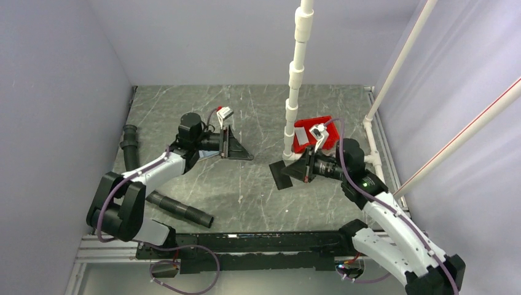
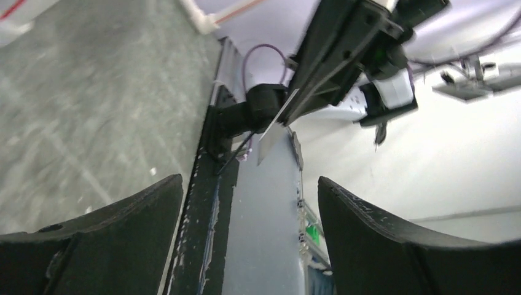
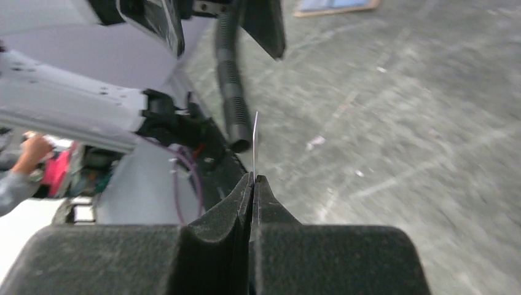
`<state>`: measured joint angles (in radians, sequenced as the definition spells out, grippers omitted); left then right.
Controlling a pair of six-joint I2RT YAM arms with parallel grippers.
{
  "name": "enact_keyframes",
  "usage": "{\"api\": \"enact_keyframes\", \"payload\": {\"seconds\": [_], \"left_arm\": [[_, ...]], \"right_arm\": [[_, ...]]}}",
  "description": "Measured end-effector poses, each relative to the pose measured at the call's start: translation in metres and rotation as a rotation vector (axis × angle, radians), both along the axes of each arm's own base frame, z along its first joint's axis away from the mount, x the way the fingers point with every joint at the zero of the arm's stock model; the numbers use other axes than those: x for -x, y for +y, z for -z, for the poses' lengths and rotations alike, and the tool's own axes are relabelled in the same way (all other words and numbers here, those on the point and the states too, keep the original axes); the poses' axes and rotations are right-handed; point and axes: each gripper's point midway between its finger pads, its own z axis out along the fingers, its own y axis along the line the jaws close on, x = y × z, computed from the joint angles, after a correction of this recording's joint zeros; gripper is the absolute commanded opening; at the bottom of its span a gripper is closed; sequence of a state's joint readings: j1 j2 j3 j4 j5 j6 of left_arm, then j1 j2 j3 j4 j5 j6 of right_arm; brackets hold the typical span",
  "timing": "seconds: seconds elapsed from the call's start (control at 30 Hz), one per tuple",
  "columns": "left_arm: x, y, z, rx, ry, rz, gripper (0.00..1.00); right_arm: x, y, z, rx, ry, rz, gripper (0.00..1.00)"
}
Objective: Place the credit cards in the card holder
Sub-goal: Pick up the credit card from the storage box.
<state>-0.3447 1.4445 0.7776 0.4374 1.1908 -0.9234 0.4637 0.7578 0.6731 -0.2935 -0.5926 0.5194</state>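
My right gripper (image 3: 253,177) is shut on a thin black credit card (image 3: 254,142), seen edge-on and sticking out past the fingertips. In the top view this gripper (image 1: 289,170) hovers over the middle right of the table. The left wrist view shows the same card (image 2: 274,125). My left gripper (image 2: 250,184) is open and empty, its fingers (image 2: 123,227) wide apart; in the top view it (image 1: 238,149) faces the right gripper. The card holder (image 3: 335,6), tan with a bluish inside, lies on the table at the top edge of the right wrist view. A white card (image 1: 301,134) lies in the red tray.
A red tray (image 1: 325,125) sits at the back right beside a white pipe post (image 1: 293,92). A black ribbed hose (image 1: 181,209) lies at the front left and another (image 1: 129,147) by the left wall. A black rail (image 1: 246,241) runs along the near edge.
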Motion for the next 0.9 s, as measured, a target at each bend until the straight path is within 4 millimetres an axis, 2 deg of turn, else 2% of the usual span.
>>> {"api": "enact_keyframes", "payload": {"seconds": [0.07, 0.13, 0.27, 0.4, 0.43, 0.47, 0.5, 0.57, 0.63, 0.77, 0.9], "left_arm": [[0.015, -0.014, -0.021, 0.053, -0.075, 0.057, 0.83], [0.027, -0.023, -0.033, 0.087, -0.122, 0.101, 0.79], [0.046, -0.036, -0.039, 0.105, -0.149, 0.164, 0.6], [0.053, -0.04, -0.04, 0.109, -0.154, 0.186, 0.32], [0.054, -0.04, -0.042, 0.111, -0.156, 0.187, 0.19], [0.054, -0.04, -0.043, 0.113, -0.158, 0.186, 0.08], [0.055, -0.039, -0.044, 0.115, -0.164, 0.186, 0.01], [0.057, -0.038, -0.049, 0.121, -0.184, 0.187, 0.0], [0.057, -0.037, -0.054, 0.12, -0.205, 0.171, 0.0], [0.055, -0.032, -0.063, 0.111, -0.241, 0.118, 0.0], [0.048, -0.02, -0.078, 0.128, -0.293, 0.064, 0.0]], "right_arm": [[0.001, 0.013, -0.015, -0.069, -0.022, -0.069, 0.0], [0.004, 0.021, -0.025, -0.119, -0.03, -0.126, 0.0], [0.01, 0.032, -0.042, -0.194, -0.053, -0.22, 0.0], [0.012, 0.038, -0.048, -0.226, -0.057, -0.264, 0.0], [0.013, 0.04, -0.05, -0.234, -0.055, -0.276, 0.0], [0.013, 0.041, -0.05, -0.237, -0.054, -0.28, 0.06], [0.013, 0.043, -0.049, -0.238, -0.051, -0.281, 0.11], [0.011, 0.044, -0.047, -0.235, -0.039, -0.273, 0.28], [0.009, 0.045, -0.046, -0.234, -0.028, -0.261, 0.34], [0.008, 0.047, -0.049, -0.245, -0.027, -0.248, 0.34], [0.009, 0.046, -0.049, -0.266, -0.028, -0.242, 0.27]]}}
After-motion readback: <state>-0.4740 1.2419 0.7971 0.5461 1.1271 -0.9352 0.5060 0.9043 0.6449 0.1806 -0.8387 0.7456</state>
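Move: The left hand's open fingers have the black credit card, held in the right fingertips, about 11 cm to their right, 5 cm back and nearly level; the card holder lies 12 cm ahead, 13 cm left and some 20 cm below. From the right hand the left gripper is about 14 cm left and 6 cm ahead, at much the same height, and the red storage box about 25 cm ahead, 10 cm right and 17 cm below. The left fingers shut on the near edge of the black card and pinch it, after the left hand has come back about 5 cm, right some 4 cm and up to meet it. The right hand brings the card left and up, roughly 5 cm each, turning about 20 degrees, then stays put and opens a third of the way to let go; the left hand lifts a little more and eases back left. ##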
